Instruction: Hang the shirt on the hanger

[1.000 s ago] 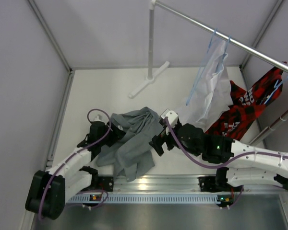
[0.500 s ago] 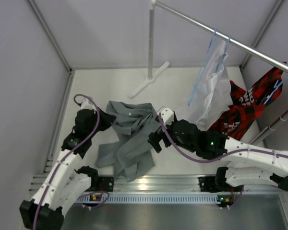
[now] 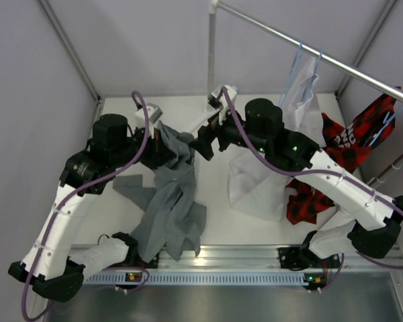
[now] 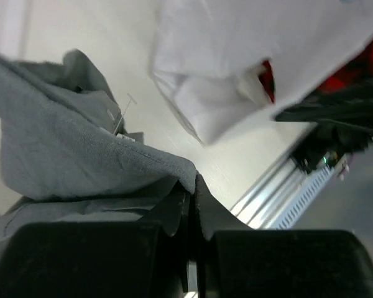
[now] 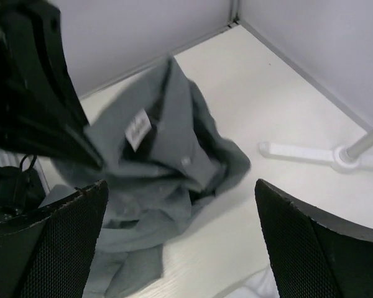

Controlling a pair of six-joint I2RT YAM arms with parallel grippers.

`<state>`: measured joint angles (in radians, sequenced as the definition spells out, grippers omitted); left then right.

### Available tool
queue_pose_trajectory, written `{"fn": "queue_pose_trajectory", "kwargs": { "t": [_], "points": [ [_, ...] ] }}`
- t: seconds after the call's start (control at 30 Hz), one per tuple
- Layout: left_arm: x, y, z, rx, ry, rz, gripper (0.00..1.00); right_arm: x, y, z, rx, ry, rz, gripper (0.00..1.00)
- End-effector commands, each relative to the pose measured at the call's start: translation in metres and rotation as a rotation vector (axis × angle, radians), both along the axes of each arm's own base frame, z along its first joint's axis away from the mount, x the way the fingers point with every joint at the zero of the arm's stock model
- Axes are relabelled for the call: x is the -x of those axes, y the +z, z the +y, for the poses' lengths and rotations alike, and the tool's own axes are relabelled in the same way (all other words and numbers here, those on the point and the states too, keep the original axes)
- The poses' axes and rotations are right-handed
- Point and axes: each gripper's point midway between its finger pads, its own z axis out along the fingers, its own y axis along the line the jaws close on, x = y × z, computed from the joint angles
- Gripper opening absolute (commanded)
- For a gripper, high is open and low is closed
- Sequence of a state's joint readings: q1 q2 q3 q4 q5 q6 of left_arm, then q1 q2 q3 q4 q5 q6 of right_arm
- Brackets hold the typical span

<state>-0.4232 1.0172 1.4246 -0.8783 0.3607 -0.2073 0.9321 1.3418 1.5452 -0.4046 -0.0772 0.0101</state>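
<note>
The grey shirt [image 3: 169, 204] hangs in a long bunch from my left gripper [image 3: 163, 143], which is raised above the table and shut on an edge of its fabric [image 4: 112, 155]. In the right wrist view the shirt's collar and label [image 5: 168, 155] hang just ahead. My right gripper [image 3: 203, 143] is open and empty, right of the held fabric, with its fingertips [image 5: 56, 248] spread wide. Two light-blue hanger hooks [image 3: 299, 51] sit on the rail by the white shirt; their frames are mostly hidden.
A metal rail [image 3: 349, 70] runs across the back right on a white post [image 3: 211, 60] with a floor foot [image 5: 336, 155]. A white shirt [image 3: 255, 184] and a red-and-black garment [image 3: 339, 151] hang from it. Grey walls enclose the table.
My left arm has risen and swung back, lifting the grey shirt off the table so it hangs. My right arm has risen too, its open gripper beside the lifted shirt.
</note>
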Motion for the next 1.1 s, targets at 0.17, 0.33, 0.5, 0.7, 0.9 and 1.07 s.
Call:
{"fn": "queue_pose_trajectory", "kwargs": {
  "t": [0.17,0.33,0.5,0.7,0.9,1.07],
  "points": [
    [0.061,-0.005,-0.050,-0.143,-0.374,-0.040,0.00,0.002,-0.027,-0.005,0.121,0.091,0.030,0.93],
    [0.035,-0.014,-0.023,-0.246,-0.144,-0.018,0.00,0.000,-0.056,-0.019,0.112,0.077,0.067,0.89],
    [0.031,-0.028,-0.021,-0.280,-0.108,0.028,0.00,0.013,-0.074,-0.013,0.094,0.146,0.111,0.87],
    [0.024,-0.034,-0.030,-0.269,-0.097,0.065,0.00,-0.024,-0.080,-0.022,-0.004,-0.168,0.203,0.84],
    [0.016,-0.032,-0.042,-0.227,-0.096,0.055,0.00,-0.025,-0.075,-0.012,-0.123,-0.356,0.253,0.79],
    [0.014,-0.030,-0.046,-0.208,-0.097,0.043,0.00,-0.039,-0.089,-0.015,-0.094,-0.524,0.271,0.69]
  ]
}}
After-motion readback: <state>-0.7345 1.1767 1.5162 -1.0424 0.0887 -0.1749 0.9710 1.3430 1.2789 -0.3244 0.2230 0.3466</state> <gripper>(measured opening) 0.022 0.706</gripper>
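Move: The right hand, open and empty, has the collar part of the grey shirt about 12 cm below it, some 6 cm left and 2 cm ahead. The left gripper, still pinching the shirt, is about 9 cm left, 4 cm back and 4 cm below; the stand foot lies about 31 cm ahead, 3 cm right and 37 cm below. From the left hand the collar part is some 8 cm ahead, 2 cm right and 7 cm below. Down by about 10 cm sinks the right hand towards the shirt's collar part, then it tips its fingers down, turns some 20 degrees clockwise and partly closes around the cloth, still well open. The left hand, keeping its pinch, swings back and right, comes partly forward again while sinking about 4 cm, and rolls its left side up. ##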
